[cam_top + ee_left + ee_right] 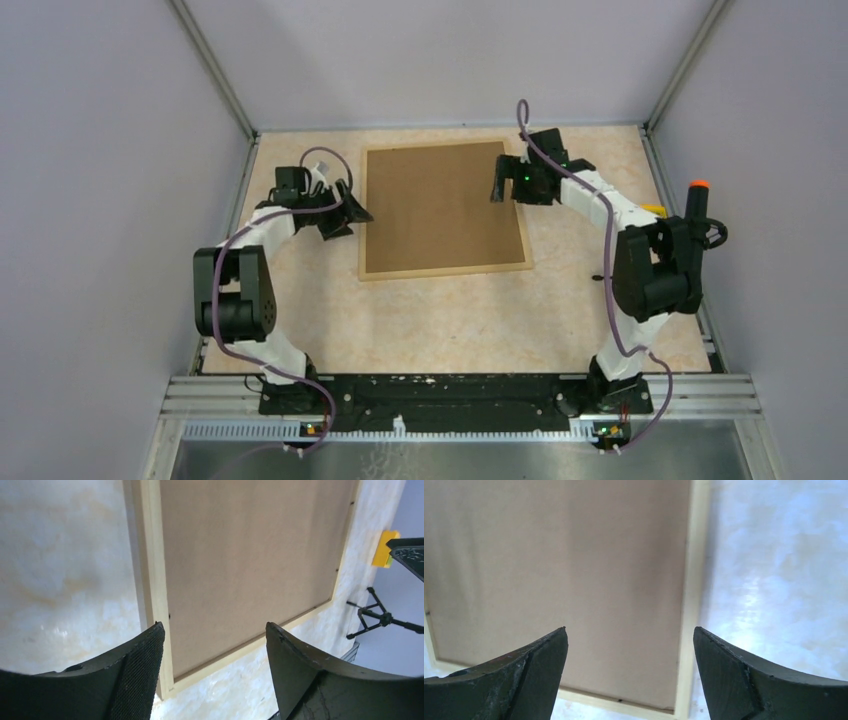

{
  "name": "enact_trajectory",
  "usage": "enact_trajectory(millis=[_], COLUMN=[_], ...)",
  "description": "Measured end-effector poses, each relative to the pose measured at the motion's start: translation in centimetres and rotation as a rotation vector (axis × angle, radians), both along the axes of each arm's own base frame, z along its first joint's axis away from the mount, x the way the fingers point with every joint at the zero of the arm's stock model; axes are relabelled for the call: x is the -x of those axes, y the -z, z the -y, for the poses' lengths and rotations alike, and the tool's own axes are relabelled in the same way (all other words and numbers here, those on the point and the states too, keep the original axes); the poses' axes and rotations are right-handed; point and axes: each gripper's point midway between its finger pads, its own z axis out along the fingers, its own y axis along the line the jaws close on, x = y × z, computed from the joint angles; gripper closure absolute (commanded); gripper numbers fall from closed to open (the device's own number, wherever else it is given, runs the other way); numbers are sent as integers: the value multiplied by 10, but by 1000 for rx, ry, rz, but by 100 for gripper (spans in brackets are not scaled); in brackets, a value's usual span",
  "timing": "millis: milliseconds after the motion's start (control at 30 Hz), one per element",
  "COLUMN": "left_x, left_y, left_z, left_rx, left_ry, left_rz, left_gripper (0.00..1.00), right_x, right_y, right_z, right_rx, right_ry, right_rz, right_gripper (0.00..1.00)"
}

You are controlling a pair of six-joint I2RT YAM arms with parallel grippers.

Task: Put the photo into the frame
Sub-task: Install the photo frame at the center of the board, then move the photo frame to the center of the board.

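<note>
The frame [445, 270], thin light wood, lies flat in the middle of the table with a plain brown backing board [440, 205] filling it. The photo is hidden. My left gripper [345, 222] hovers open at the frame's left edge; in the left wrist view [215, 627] its jaws straddle a frame [152, 555] corner with nothing between them. My right gripper [505, 180] stands open over the frame's right edge; in the right wrist view [630, 630] it is above the board [554, 555] and the frame [694, 555] rail, holding nothing.
Grey walls close in the table on three sides. A yellow object [652, 208] and a black tool with an orange tip [697, 195] sit by the right arm at the table's right edge. A small black stand [375, 617] shows in the left wrist view.
</note>
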Motion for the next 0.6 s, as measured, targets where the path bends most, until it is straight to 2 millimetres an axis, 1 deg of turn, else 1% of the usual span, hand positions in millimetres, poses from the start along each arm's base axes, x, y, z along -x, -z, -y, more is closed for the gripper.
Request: enact_trajectory(millis=[67,133,200,233,300,333,367,400,433,500,533,600], left_x=[-14,-26,-35,-35,-31,-28,-28,-27,-26,-21,-18,-12], left_y=[-8,-6,8,19,40,48,48,48,49,52,53,55], left_z=[-1,-1,1,2,5,8,8,9,11,15,16,17], left_rx=[-4,-3,3,6,11,20,24,21,22,16,10,-2], left_ry=[-2,0,7,10,18,22,28,32,39,53,59,69], left_rz=[30,35,16,-7,-68,-94,-92,-92,-93,-95,-90,-85], left_gripper=[23,24,28,30,34,37,40,41,43,48,51,51], right_x=[-12,-22,-29,-32,-34,-32,-30,-26,-24,-23,-20,-14], right_y=[0,6,17,26,43,55,64,73,77,74,77,77], right_z=[20,35,46,49,47,44,41,39,37,35,37,38], right_rx=[-12,-18,-18,-18,-27,-36,-46,-58,-67,-84,-92,-121], right_ry=[56,99,124,132,129,122,117,110,107,99,100,100], right_rz=[5,4,-4,-17,-47,-77,-101,-119,-123,-101,-94,-72], right_gripper=[7,7,11,14,19,21,22,23,25,31,33,33])
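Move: The left hand hangs open above the frame's left rail, whose middle is about 2 cm ahead, 1 cm right and 7 cm below; the near left corner is some 12 cm back along that rail. The open right hand has the middle of the right rail roughly 4 cm to its right, 1 cm back and 9 cm below, with the brown board's centre about 14 cm left and 2 cm back, and the near right corner some 15 cm back and 6 cm right. Swinging forward over the frame, the hands then drop to its opposite side rails and draw back about 2 cm. The left sinks some 6 cm and edges right, its outer finger coming against the left rail's outer side; the right goes outward and down about 8 cm, setting its outer finger against the right rail's outer side. Both grippers partly close. ##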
